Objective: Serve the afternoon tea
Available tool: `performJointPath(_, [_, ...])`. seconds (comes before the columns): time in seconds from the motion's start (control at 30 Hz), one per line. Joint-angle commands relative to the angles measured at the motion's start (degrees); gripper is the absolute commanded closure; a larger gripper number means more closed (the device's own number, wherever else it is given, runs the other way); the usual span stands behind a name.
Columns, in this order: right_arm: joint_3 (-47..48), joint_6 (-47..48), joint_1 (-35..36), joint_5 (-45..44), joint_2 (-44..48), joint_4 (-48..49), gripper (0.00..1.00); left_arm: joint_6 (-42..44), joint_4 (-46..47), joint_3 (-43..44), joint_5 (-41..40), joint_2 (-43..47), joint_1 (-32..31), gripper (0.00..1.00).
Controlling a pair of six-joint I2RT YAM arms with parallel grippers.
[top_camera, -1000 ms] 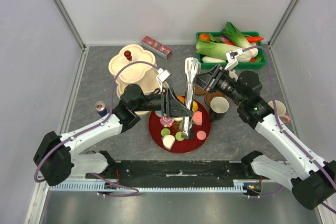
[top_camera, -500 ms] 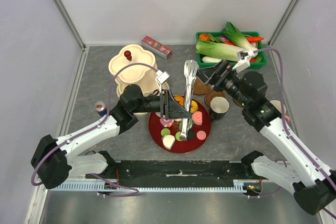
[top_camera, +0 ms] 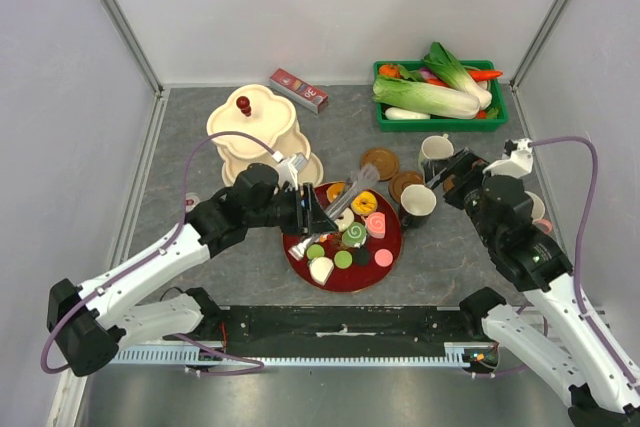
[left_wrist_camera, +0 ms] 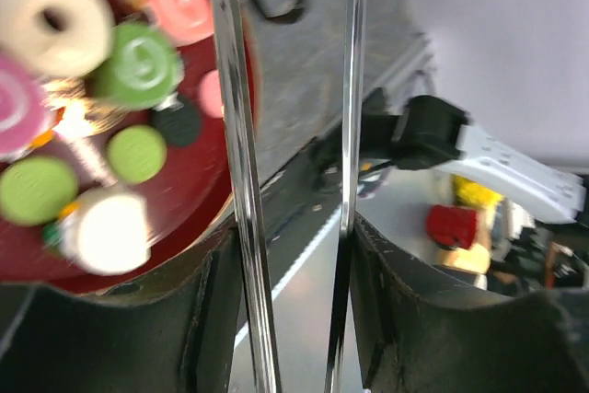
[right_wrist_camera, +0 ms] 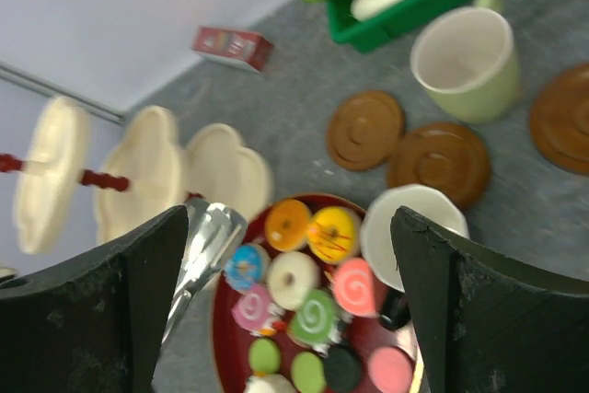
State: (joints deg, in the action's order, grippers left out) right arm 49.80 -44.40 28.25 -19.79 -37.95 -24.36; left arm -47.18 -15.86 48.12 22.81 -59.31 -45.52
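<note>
A red plate (top_camera: 392, 245) holds several toy donuts, swirl cakes and round sweets (right_wrist_camera: 317, 315). My left gripper (top_camera: 313, 213) is shut on the handle end of metal tongs (top_camera: 352, 187), whose tips slant over the plate's far edge. In the left wrist view the two tong arms (left_wrist_camera: 241, 227) lie against my fingers (left_wrist_camera: 189, 319). My right gripper (top_camera: 452, 169) hangs open and empty above the mugs; in its own view it (right_wrist_camera: 289, 227) frames the plate. A black mug (top_camera: 418, 204) and a pale green mug (top_camera: 436, 150) stand beside brown coasters (top_camera: 380, 162).
A cream tiered stand (top_camera: 250, 132) is at the back left, with a red box (top_camera: 298, 90) behind it. A green crate of vegetables (top_camera: 440, 97) fills the back right. A small can (top_camera: 190, 205) stands by the left arm. Another mug (top_camera: 538, 209) shows behind the right arm.
The right gripper opened, let go of the tongs and drew back to the right. The left arm pulled back, and the tongs tipped from pointing away to slanting right over the plate.
</note>
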Motion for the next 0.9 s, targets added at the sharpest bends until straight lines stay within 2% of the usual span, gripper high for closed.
performJointPath(0.0, [-3.92, 4.23, -0.12, -4.64, 1.30, -8.68, 0.02, 5.69, -20.59, 4.61, -10.15, -0.10, -0.27, 0.48])
performJointPath(0.23, [-5.59, 7.40, -0.04, -6.14, 3.06, -10.53, 0.02, 5.61, -35.98, 6.64, -15.86, -2.30, -0.63, 0.52])
performJointPath(0.67, [-8.14, 11.09, -0.04, -7.81, 4.56, -10.62, 0.02, 7.45, -48.47, 11.38, -17.18, -2.74, -1.94, 0.52])
performJointPath(0.87, [-8.40, 12.06, -0.12, -7.81, 4.38, -10.71, 0.02, 8.94, -54.18, 16.03, -20.52, -4.76, -1.86, 0.52])
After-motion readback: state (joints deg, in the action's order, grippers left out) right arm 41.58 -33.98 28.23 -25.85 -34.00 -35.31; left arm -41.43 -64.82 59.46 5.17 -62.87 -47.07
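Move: The red plate's middle lies about 11 cm ahead and 6 cm right of the tongs-holding left hand, some 21 cm below; the cake slice is 3 cm ahead, the pink treat 12 cm ahead with the blue donut 4 cm beyond it, and the tiered stand 24 cm ahead and 13 cm left. The empty right hand has the white mug 6 cm ahead, 2 cm left, 25 cm down. Swing the left gripper some 11 cm left, sinking about 8 cm and drawing back a little, off the plate's near side, and tip its fingers about 40 degrees further down so the held tongs' jaws drop at the plate's left rim; keep the grip. Meanwhile lower the empty, wide-open right hand about 9 cm, drifting right, towards the white mug's height. ##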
